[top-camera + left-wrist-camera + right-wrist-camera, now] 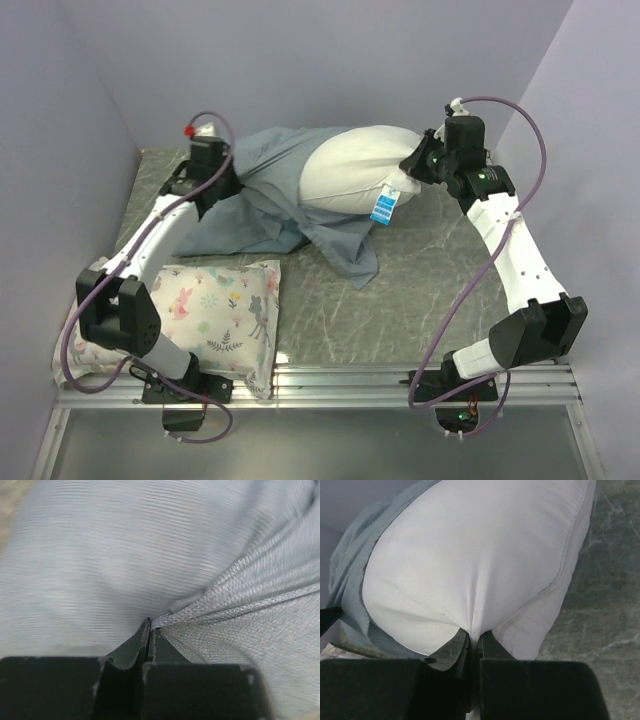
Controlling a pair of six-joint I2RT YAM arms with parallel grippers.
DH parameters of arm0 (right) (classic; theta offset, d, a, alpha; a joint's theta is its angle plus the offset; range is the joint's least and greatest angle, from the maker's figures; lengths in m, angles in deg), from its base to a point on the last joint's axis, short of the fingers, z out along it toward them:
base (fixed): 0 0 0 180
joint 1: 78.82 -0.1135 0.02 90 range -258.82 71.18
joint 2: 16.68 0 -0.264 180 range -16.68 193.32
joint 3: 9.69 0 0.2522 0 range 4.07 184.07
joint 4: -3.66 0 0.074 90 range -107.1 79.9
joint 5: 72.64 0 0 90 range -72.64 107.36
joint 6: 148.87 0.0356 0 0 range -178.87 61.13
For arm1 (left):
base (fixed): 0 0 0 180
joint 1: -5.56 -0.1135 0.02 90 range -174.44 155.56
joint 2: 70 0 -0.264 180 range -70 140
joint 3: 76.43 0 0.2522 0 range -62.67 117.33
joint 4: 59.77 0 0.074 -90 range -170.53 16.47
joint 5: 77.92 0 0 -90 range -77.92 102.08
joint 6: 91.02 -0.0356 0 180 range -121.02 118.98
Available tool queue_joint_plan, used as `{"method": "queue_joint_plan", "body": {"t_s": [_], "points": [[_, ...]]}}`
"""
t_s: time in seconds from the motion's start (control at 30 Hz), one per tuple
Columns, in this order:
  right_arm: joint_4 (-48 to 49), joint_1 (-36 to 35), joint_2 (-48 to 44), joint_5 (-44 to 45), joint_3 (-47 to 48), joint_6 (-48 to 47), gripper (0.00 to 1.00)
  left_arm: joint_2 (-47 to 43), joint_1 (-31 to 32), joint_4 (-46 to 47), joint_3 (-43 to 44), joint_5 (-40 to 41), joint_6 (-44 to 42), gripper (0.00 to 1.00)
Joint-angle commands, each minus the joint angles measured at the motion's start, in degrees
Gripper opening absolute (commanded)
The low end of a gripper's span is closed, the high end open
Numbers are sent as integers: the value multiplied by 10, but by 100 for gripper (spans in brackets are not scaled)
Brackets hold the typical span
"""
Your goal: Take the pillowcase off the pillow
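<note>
The plump white pillow (352,170) lies at the back middle of the table, its right half bare, with a blue-and-white tag (384,205) hanging at its near edge. The slate blue-grey pillowcase (262,205) is bunched over its left end and spreads onto the table. My left gripper (222,186) is shut on a fold of the pillowcase (165,619) at the left. My right gripper (413,160) is shut on the pillow's right end, pinching white fabric (474,630). The pillow (470,555) fills the right wrist view, the pillowcase edge (350,585) at its left.
A white floral deer-print pillow (215,305) lies at the near left beside the left arm's base. Purple walls close in the back and both sides. A metal rail (340,385) runs along the near edge. The grey marbled tabletop (430,270) shows at the right.
</note>
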Motion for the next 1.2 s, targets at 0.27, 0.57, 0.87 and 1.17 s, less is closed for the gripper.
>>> {"method": "queue_joint_plan", "body": {"t_s": [0.27, 0.57, 0.87, 1.17], "points": [[79, 54, -53, 10, -38, 7, 0, -76, -169, 40, -94, -65, 35, 1], [176, 54, -115, -8, -295, 27, 0, -127, -108, 44, -49, -114, -2, 43], [199, 43, -221, -14, -429, 38, 34, 4, 8, 10, 178, -71, -66, 70], [160, 37, -275, 6, -424, 21, 68, 281, 42, -99, 456, -265, -155, 84]]}}
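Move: The bare white part of the pillow has its middle about 28 cm to the right of the left hand, which holds bunched pillowcase, 5 cm farther out and about level in height. From the right hand, pinching the pillow's end, that middle is some 12 cm left, 8 cm ahead and 7 cm below; the blue tag hangs 5 cm left, 3 cm back and 9 cm below. The floral pillow lies about 18 cm left of the left hand, 27 cm back and 17 cm below. Still pinching the pillowcase, the left hand tugs it about 6 cm further left, away from the pillow end that the right hand keeps gripping, then eases back a little, opens wide to let the cloth go, and rises some 15 cm as it swings right and forward over the case, turning clockwise. After the tug the right hand lowers the pillow end about 14 cm while drawing back some 10 cm and slightly right, then opens and releases the corner, staying just over it. ##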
